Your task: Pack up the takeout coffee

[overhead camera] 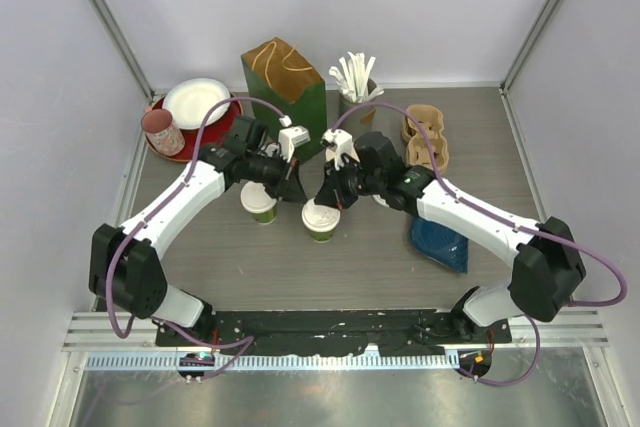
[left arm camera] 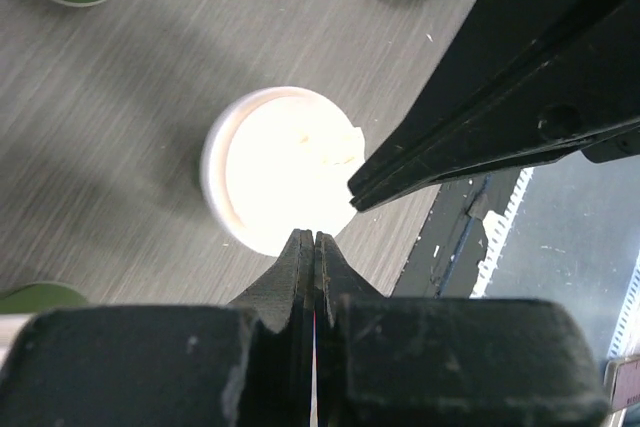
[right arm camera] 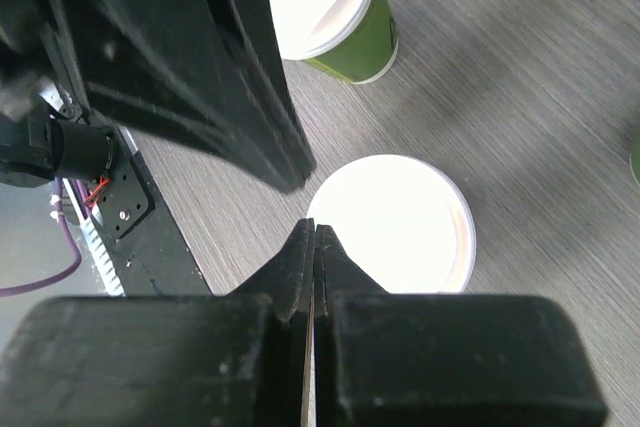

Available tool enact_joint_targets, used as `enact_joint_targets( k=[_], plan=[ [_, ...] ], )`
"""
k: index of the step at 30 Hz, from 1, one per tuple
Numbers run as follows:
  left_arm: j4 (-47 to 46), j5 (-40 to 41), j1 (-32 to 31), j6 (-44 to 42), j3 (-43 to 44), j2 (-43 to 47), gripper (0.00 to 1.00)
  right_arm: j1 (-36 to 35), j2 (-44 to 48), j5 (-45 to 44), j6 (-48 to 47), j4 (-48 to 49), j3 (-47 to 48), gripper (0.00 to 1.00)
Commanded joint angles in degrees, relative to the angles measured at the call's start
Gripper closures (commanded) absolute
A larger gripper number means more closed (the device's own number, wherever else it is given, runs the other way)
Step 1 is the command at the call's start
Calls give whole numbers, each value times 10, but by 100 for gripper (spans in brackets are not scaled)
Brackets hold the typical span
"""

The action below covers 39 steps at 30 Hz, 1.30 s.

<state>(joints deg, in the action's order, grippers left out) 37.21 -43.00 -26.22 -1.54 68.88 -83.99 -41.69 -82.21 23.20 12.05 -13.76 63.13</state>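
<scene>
Two green takeout coffee cups with white lids stand mid-table: one at the left, one at the centre. Both grippers hang over the centre cup, tips close together. My left gripper is shut and holds nothing; in its wrist view the tips sit at the edge of that cup's lid. My right gripper is shut and holds nothing as well, its tips at the rim of the same lid. The left cup shows beyond. Whether either tip touches the lid I cannot tell.
A green paper bag stands at the back centre, a cup of white stirrers beside it. A brown cup carrier lies back right, a blue pouch under the right arm. A red plate holds a white plate and a pink tumbler.
</scene>
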Motion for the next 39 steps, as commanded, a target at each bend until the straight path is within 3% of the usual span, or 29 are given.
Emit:
enact_joint_targets(
  k=[1,8,14,17,18,20,21,23,26,27,32,39],
  plan=[
    [1,-9,30,1,7,25,100,-2,-29,-10,-12,28,-27,99],
    [37,9,50,-22,15,43,100,-1,-65,-12,-11,32,-44,99],
    [83,60,63,-43,49,55,99,-9,-43,-18,-22,-11,21,99],
    [111,96,68,-60,70,64,84,-24,-38,-20,-33,-43,65,99],
    [117,106,73,-63,76,66,73,-27,-37,-19,-38,-57,76,99],
    [129,140,80,-74,82,76,56,-36,-31,-25,-39,-65,101,88],
    [131,154,88,-75,83,79,53,-37,-27,-32,-33,-64,109,84],
    [131,196,100,-78,81,84,43,-37,-10,-53,-27,-67,114,65],
    [127,223,131,-89,67,90,33,-37,13,-119,-20,-88,117,33],
    [124,230,140,-92,63,89,31,-37,18,-136,-21,-95,111,14],
    [104,242,165,-101,21,73,19,-36,36,-165,-20,-111,63,13],
    [90,242,165,-96,6,55,15,-36,43,-183,-15,-80,-12,11]
  ],
)
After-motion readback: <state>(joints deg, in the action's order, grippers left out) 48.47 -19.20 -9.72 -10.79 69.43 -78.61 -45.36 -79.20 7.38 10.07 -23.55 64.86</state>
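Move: The left hand's target, the left lidded coffee cup, is about 11 cm to its left, 5 cm ahead and 11 cm down; the small red cup stands some 11 cm beyond that cup, and the front lidded cup is 4 cm to this hand's right, level with it. The right hand hangs above the front lidded cup, whose middle is about 12 cm below and 1 cm ahead, with the left lidded cup 15 cm left and 5 cm ahead, and the cup stack 16 cm ahead and 5 cm right. No touch shows at either end: the right hand dips about 6.5 cm, fingers shut, at the front cup's lid, lingers low, then climbs some 10 cm, opening wide, and sinks again over the cup, ending slightly right. The left hand swings about 15 cm left and 5 cm forward towards the left cup, rising then sinking, opening wide while its fingers tip downward and turn counter-clockwise. ##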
